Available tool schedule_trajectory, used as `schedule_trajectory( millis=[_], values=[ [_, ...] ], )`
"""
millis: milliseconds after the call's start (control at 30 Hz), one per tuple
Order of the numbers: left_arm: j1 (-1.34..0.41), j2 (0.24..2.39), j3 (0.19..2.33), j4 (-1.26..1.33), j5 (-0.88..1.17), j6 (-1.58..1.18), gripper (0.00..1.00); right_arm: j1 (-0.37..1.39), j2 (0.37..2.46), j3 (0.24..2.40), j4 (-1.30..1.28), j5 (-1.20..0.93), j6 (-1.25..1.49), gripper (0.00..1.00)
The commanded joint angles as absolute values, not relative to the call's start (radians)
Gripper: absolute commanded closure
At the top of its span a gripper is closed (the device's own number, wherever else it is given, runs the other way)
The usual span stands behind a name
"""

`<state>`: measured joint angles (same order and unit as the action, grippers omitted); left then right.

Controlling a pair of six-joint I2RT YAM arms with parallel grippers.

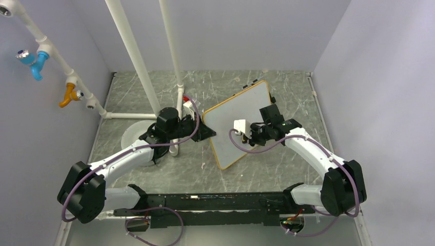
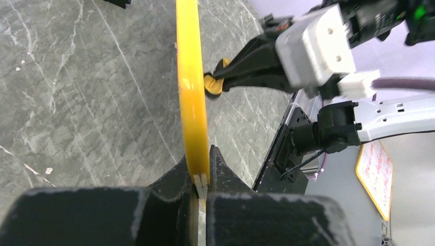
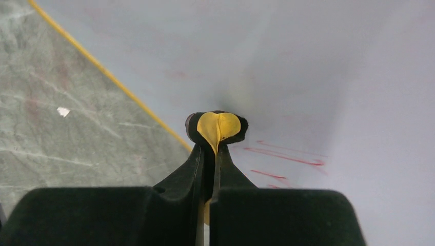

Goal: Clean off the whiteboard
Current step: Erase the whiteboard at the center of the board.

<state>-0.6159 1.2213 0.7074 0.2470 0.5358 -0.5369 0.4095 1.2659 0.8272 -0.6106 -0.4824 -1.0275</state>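
Note:
The whiteboard [image 1: 241, 115] stands tilted up off the table, its orange-tan frame seen edge-on as a yellow strip [image 2: 192, 87] in the left wrist view. My left gripper [image 1: 208, 130] [image 2: 203, 166] is shut on the frame's left edge. My right gripper [image 1: 245, 134] [image 3: 211, 148] is shut on a small yellow eraser pad [image 3: 218, 125] with a black rim, which is pressed against the white face. The same pad [image 2: 213, 84] touches the board in the left wrist view. Red scrawl [image 3: 287, 154] remains just right of the pad; faint pink smears lie above.
White pipes [image 1: 138, 56] rise from the table behind my left arm, with a round white disc [image 1: 134, 134] beside it. Grey marbled tabletop [image 3: 61, 143] shows left of the board. Walls close in on all sides. A small framed white panel with red scrawl [image 2: 377, 174] shows far right.

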Motion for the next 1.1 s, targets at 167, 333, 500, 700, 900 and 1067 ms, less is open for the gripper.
schedule_trajectory(
  millis=[167,333,500,700,900,1067],
  values=[
    [-0.637,1.187,0.747,0.291,0.677,-0.544,1.0,0.37,1.244,0.927,-0.587,-0.538,-0.99,1.0],
    [-0.637,1.18,0.746,0.285,0.675,-0.537,1.0,0.373,1.254,0.83,-0.614,-0.574,-1.046,1.0],
    [-0.637,1.174,0.743,0.29,0.676,-0.535,1.0,0.373,1.246,0.808,-0.614,-0.582,-1.041,1.0],
    [-0.637,1.163,0.738,0.288,0.672,-0.53,1.0,0.363,1.259,0.931,-0.645,-0.604,-1.01,1.0],
    [-0.635,1.145,0.726,0.289,0.664,-0.527,1.0,0.329,1.271,1.056,-0.718,-0.633,-1.011,1.0],
    [-0.637,1.146,0.721,0.305,0.669,-0.532,1.0,0.32,1.275,1.02,-0.704,-0.647,-1.006,1.0]
  ],
)
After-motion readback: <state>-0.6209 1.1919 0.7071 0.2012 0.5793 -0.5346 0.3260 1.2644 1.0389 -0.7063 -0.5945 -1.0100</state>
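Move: Just ahead of the eraser in the right hand are the leftover red strokes on the slanted whiteboard, about 3 cm forward of that hand, 1 cm right and 2 cm above. The board's lower yellow edge passes roughly 1 cm back, 2 cm left and 5 cm below it. The left gripper's hold on the board's left edge is some 13 cm left, level in reach and about 9 cm higher. From the left hand the strokes lie about 14 cm right, 3 cm forward and 7 cm below. Rubbing the board face with the still-pinched eraser, the right hand goes up and forward about 4 cm, drops back down and towards the base some 5 cm, then strokes upslope past the red strokes, ending about 7 cm higher and 3 cm farther forward. The left gripper keeps its pinch on the left edge and eases back about 1.5 cm. ##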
